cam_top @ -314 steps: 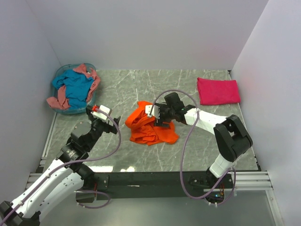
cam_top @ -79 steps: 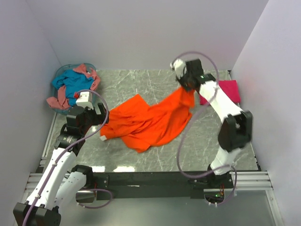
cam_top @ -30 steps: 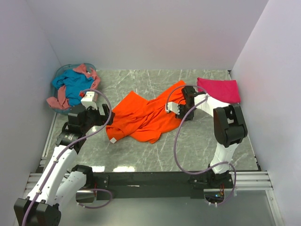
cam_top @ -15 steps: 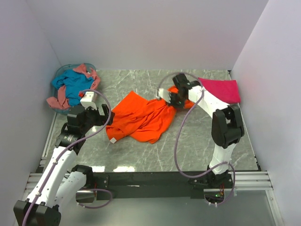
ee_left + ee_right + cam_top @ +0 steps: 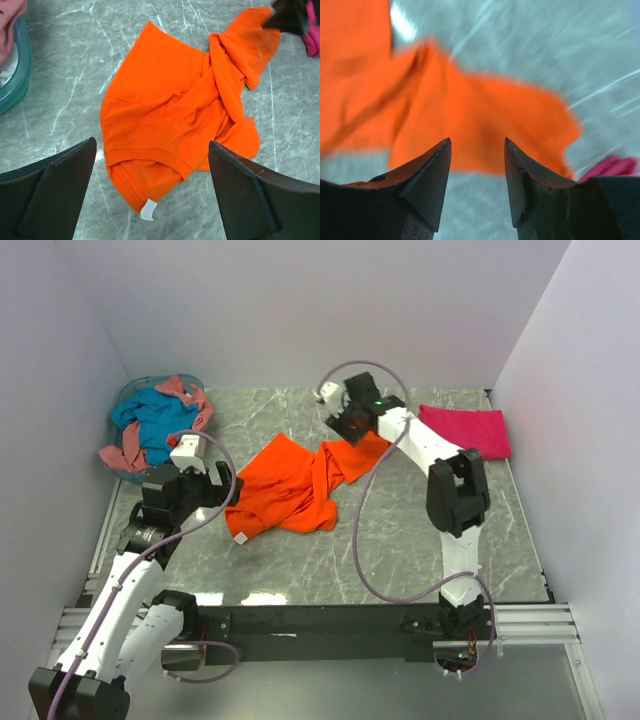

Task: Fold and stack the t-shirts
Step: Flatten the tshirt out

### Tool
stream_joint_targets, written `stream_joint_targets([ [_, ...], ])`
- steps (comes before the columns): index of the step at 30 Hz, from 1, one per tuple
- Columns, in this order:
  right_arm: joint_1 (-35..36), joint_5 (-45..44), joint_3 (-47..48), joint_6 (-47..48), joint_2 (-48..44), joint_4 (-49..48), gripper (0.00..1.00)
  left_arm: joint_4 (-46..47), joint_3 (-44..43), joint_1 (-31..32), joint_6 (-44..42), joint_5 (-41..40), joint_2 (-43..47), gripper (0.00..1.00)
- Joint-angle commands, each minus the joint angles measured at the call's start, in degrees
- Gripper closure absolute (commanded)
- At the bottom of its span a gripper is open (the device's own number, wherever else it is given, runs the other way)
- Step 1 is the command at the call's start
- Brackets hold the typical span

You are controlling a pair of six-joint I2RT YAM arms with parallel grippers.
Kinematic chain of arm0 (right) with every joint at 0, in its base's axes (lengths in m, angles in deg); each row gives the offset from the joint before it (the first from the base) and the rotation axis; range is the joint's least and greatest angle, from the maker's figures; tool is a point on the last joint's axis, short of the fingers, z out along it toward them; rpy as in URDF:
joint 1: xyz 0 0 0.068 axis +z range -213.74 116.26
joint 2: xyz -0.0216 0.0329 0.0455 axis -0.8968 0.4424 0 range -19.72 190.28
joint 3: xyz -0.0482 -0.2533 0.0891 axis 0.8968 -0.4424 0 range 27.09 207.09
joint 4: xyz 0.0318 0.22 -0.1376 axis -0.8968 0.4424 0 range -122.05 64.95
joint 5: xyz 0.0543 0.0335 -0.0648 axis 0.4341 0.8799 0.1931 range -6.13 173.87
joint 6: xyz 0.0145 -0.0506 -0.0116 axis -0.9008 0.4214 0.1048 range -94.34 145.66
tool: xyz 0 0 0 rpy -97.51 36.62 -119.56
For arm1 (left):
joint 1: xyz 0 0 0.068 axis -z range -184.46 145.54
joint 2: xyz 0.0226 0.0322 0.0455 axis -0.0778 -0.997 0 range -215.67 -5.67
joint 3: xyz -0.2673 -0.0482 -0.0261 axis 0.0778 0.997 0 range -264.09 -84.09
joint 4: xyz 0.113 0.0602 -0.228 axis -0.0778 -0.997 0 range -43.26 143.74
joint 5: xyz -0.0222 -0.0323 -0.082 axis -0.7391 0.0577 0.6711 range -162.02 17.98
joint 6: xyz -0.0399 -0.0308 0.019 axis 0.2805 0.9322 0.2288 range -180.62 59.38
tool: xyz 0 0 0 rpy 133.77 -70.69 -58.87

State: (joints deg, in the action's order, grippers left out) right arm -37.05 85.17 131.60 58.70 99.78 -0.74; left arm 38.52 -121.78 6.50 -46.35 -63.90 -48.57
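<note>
The bright orange t-shirt (image 5: 295, 488) lies crumpled mid-table, its white neck label (image 5: 147, 210) at the near corner. My right gripper (image 5: 342, 423) hovers over the shirt's far right flap (image 5: 470, 115), open, with nothing between its fingers. My left gripper (image 5: 222, 488) stands wide open just left of the shirt (image 5: 185, 105), above it and not touching. A folded magenta-pink t-shirt (image 5: 465, 432) lies at the back right. The teal-blue t-shirt (image 5: 160, 425) and the salmon-pink one (image 5: 125, 455) are heaped in the basket.
The pale blue round basket (image 5: 155, 478) stands at the back left against the wall; its rim (image 5: 15, 75) shows in the left wrist view. White walls enclose the grey marble table (image 5: 420, 540) on three sides.
The right gripper dragged the shirt's right side back and to the left, then opened and let it go. The shirt is now more spread out. The left arm has moved a little.
</note>
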Motion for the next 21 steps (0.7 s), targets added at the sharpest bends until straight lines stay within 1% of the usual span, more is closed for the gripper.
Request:
stream_joint_targets([
  [1, -4.54, 14.57, -5.26, 4.1, -8.66, 8.63, 0.47, 2.3, -0.8, -0.06, -0.81, 1.02, -0.17, 0.01],
  [2, -5.33, 18.09, -6.15, 5.53, -9.37, 11.12, 0.47, 2.39, -0.98, 0.02, -0.81, 1.37, -0.26, 0.01],
  [3, -5.34, 19.69, -6.77, 6.33, -9.2, 13.23, 0.47, 2.39, -0.89, 0.03, -0.73, 1.55, -0.43, 0.0],
  [4, -4.99, 20.23, -7.99, 7.47, -8.77, 16.73, 0.48, 2.48, -0.98, 0.03, -0.73, 2.16, -0.61, 0.01],
  [5, -4.55, 19.88, -8.88, 7.22, -7.98, 17.29, 0.49, 2.57, -1.15, 0.03, -0.73, 2.25, -0.87, 0.01],
  [6, -3.33, 19.19, -10.02, 6.61, -7.8, 16.77, 0.49, 2.48, -1.16, -0.06, -0.73, 2.43, -0.96, 0.01],
  [7, -2.88, 17.18, -12.46, 4.77, -7.79, 14.07, 0.49, 2.48, -1.16, 0.02, -0.73, 2.51, -1.05, 0.0],
  [10, -1.13, 12.16, -13.02, -0.84, -6.22, 9.3, 0.48, 2.13, -1.16, 0.03, -0.64, 2.25, -0.62, 0.01],
  [13, -0.16, 9.52, -8.89, -4.11, -2.18, 9.38, 0.48, 2.3, -0.8, 0.02, -0.64, 1.64, 0.17, 0.01],
  [21, 2.31, 4.42, -9.5, -6.49, 0.9, 7.8, 0.48, 2.13, -0.98, -0.06, -0.73, 1.99, -0.08, 0.01],
])
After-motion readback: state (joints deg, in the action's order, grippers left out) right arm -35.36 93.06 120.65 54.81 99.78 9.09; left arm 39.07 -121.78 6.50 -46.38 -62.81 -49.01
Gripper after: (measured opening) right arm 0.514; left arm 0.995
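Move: The near hem of the orange t-shirt's bunched right part lies about 9 cm back from the right hand, straight in line sideways and some 12 cm below. The shirt's main body is about 17 cm left and 10 cm back of this hand, and the folded red t-shirt some 31 cm right and 4 cm farther out, both at table height. From the left hand that hem is roughly 12 cm ahead, 26 cm right and 19 cm below. The right hand swings some 10 cm back and 9 cm down, tipping steeper, half-open, towards the near hem. ##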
